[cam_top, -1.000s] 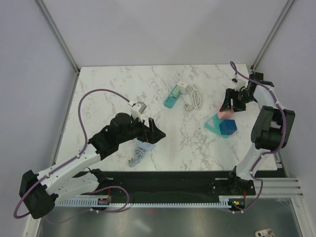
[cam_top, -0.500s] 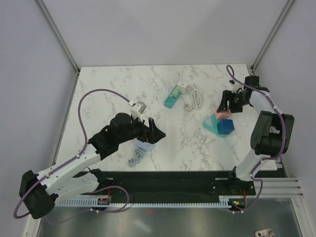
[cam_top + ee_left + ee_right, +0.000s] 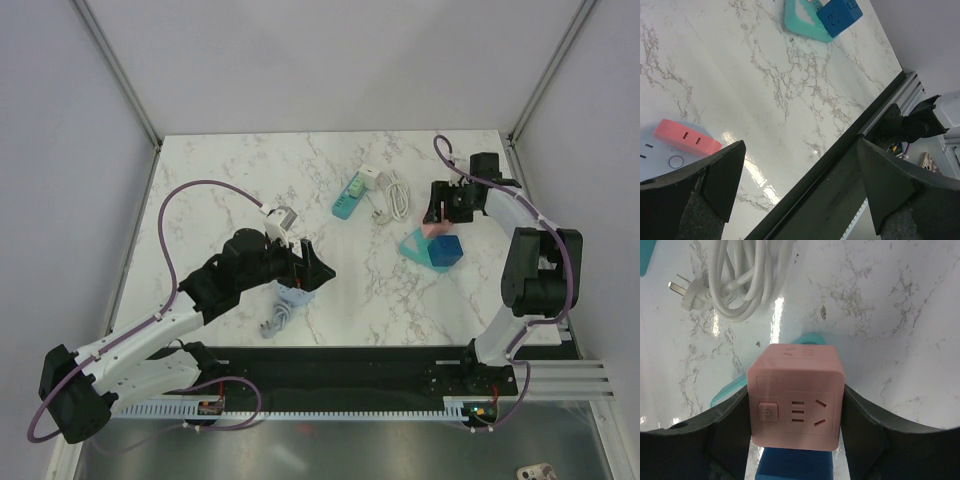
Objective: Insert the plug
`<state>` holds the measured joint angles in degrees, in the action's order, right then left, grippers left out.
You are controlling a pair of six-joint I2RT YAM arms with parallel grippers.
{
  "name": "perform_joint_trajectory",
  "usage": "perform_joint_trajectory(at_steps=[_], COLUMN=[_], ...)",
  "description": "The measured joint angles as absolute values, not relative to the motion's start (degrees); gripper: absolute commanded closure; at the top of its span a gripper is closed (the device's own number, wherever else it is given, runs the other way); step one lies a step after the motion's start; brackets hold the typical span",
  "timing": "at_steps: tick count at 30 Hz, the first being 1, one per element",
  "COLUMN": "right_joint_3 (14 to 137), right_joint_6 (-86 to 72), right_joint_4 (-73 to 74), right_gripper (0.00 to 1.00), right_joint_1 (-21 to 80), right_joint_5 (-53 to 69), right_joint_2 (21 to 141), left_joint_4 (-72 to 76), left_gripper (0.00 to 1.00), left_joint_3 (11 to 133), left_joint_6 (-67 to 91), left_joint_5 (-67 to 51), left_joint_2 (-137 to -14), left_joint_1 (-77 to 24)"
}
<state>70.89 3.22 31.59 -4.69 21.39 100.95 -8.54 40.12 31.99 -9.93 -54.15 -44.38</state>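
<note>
My right gripper (image 3: 441, 206) (image 3: 796, 422) is shut on a pink socket cube (image 3: 435, 229) (image 3: 796, 395), its switch and slots facing the wrist camera. Below the cube are a blue cube (image 3: 444, 252) (image 3: 795, 466) and a teal base (image 3: 411, 245) (image 3: 729, 388). The white plug (image 3: 378, 211) (image 3: 684, 294) lies just left of them on the marble, at the end of a coiled white cable (image 3: 396, 194) (image 3: 746, 275). My left gripper (image 3: 311, 270) (image 3: 800, 185) hangs open at the table's middle left, holding nothing.
A pale blue power strip (image 3: 292, 296) (image 3: 660, 156) with a pink block (image 3: 687, 138) on it lies under the left gripper, its grey cord (image 3: 275, 321) trailing toward the front edge. A teal-green strip (image 3: 347, 198) and a white adapter (image 3: 372, 178) sit beside the coil.
My right gripper has moved left toward the coiled cable with the pink cube; the blue cube and teal base have shifted left with it. The left arm has stayed still.
</note>
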Motion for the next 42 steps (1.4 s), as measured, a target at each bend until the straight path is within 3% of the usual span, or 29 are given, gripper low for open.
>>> perform_joint_trajectory(at_steps=[9,14,16,18,20,30,42], right_joint_3=[67.99,68.64,69.91,71.59,73.43,84.42,78.70], right_joint_6=[2.50,1.85,1.63,1.45,1.10,0.64,-15.84], right_joint_4=[25.87,26.24,27.90,30.68,34.00,39.66,39.29], right_gripper=[1.00,0.80,0.65,0.24,0.02,0.02,0.02], right_joint_1=[-1.72,-1.52,-1.26,-0.86,-0.56,-0.34,1.89], right_joint_5=[19.64,19.11,18.70,17.61,16.38,11.44,16.64], right_joint_2=[99.79,99.55,99.92,100.36,100.38,95.77,75.40], left_joint_4=[-8.73,-9.67,-10.26,-11.14,-12.01,-14.22,-13.58], left_gripper=[0.00,0.00,0.00,0.00,0.00,0.00,0.00], left_joint_3=[40.12,40.51,41.06,41.71,42.39,45.36,53.89], left_joint_6=[31.99,31.46,30.81,30.06,29.23,27.90,23.55], left_joint_5=[-9.91,-9.06,-8.25,-6.94,-5.52,-1.72,-0.58], left_joint_2=[-54.26,-54.26,-54.15,-53.63,-52.56,-48.29,-51.75], left_joint_1=[-44.38,-44.38,-44.38,-44.38,-44.38,-44.38,-44.38])
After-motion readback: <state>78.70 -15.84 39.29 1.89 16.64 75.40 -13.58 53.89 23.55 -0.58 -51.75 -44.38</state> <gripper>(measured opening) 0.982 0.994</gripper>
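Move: I still hold the pink socket cube in my right hand. The teal triangle strip I nudge it against is centred about 5 cm back, 5 cm left and 4 cm below that hand. The blue socket cube is some 7 cm back and 2 cm right. The white cable coil lies about 10 cm ahead and 12 cm left. From my left hand, the triangle is some 14 cm ahead, 37 cm right and 16 cm below. With my right hand I ease the gripped pink cube about 1.5 cm left and 1 cm forward, against the triangle strip, pause, then open wide and let go. I lift that hand some 20 cm straight off the cube, fingers tipping up roughly 20 degrees, swinging back and left near the top. My empty left hand, still open, rises about 10 cm. ##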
